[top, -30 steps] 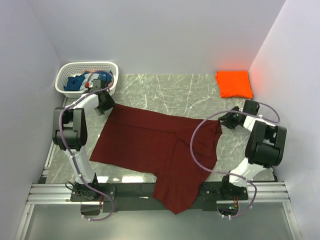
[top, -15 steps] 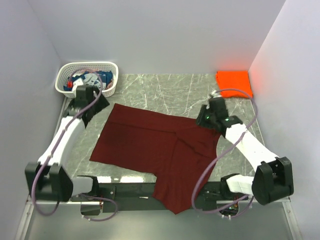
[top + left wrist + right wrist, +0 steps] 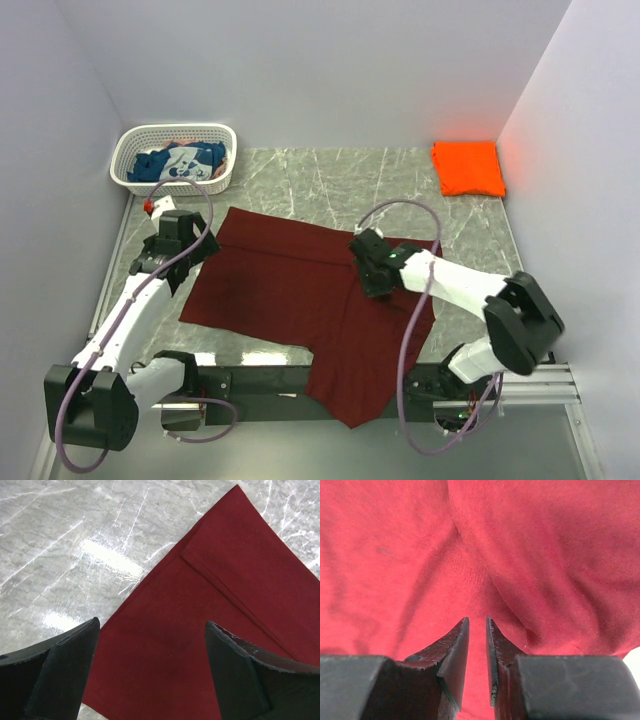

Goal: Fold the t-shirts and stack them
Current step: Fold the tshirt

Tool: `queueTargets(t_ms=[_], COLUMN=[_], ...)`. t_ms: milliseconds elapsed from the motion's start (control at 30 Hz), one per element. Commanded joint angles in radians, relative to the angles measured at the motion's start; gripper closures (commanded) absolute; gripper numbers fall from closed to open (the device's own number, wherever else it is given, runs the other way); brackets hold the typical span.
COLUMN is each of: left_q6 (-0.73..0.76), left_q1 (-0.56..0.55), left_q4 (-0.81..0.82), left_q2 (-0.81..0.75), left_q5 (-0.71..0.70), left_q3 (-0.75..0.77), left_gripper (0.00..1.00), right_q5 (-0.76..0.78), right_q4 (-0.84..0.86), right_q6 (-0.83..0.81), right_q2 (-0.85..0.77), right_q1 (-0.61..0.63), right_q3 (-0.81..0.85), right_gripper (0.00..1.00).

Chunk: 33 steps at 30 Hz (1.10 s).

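The dark maroon t-shirt (image 3: 290, 290) lies spread on the marble table, partly folded, with one end hanging over the near edge. My left gripper (image 3: 200, 250) hovers over its far left corner, open wide, with nothing between the fingers. In the left wrist view that gripper (image 3: 152, 625) frames the maroon cloth (image 3: 225, 580) and its edge. My right gripper (image 3: 370, 272) is low over the middle of the shirt. In the right wrist view its jaws (image 3: 477, 620) stand a narrow gap apart above wrinkled cloth (image 3: 395, 540). The orange t-shirt (image 3: 468, 167) lies folded at the back right. The blue t-shirt (image 3: 175, 162) is in the basket.
A white lattice basket (image 3: 175, 130) stands at the back left corner. Grey walls close in the table on the left, back and right. Bare marble (image 3: 330, 180) shows between the basket and the orange shirt. A metal rail (image 3: 270, 380) runs along the near edge.
My left arm has drawn back from the basket to the shirt's far left corner, jaws wider. My right arm has swung left to the shirt's middle, jaws narrowing.
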Motion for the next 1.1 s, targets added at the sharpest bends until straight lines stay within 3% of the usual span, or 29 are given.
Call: queueTargets(t_ms=[0,233,600,1067], left_q6=[0.026,0.029,0.032,0.035], left_q1=[-0.004,-0.004,-0.004,-0.002], left_q4=[0.06,0.06,0.055,0.054], left_q2=[0.015,-0.002,0.018,0.041], left_q5=[-0.02,-0.035,-0.043,-0.046], left_q3=[0.025,0.019,0.025,0.031], left_gripper=[0.09,0.09,0.09,0.09], right_q5=[0.141,0.224,0.317,0.328], right_q4=[-0.05,-0.091,-0.125,-0.088], right_q6=[-0.026,-0.032,-0.091,-0.196], right_q2=[0.068,0.207,0.29,0.292], right_q1=[0.055,0.087,0.075,-0.085], right_q3=[0.076,0.15,0.203,0.243], right_gripper=[0.73,0.73,0.73,0.71])
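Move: From my right hand, the raised crease in the right part of the dark red t-shirt lies about 3 cm ahead and 4 cm right, some 3 cm below. The shirt's far edge is roughly 17 cm straight ahead, its far right corner 15 cm ahead and 19 cm right, and its right edge 2 cm back and 17 cm right. From my left hand, the crease is about 51 cm right, 3 cm back and 11 cm below. With the fingers of my right hand kept slightly apart, I first sink about 3 cm onto the t-shirt beside the crease, swinging the fingertips over to the right by some 25 degrees. Then I sweep low across the cloth, forward and right together, towards the shirt's far right corner, pushing at the crease and easing up a little. ##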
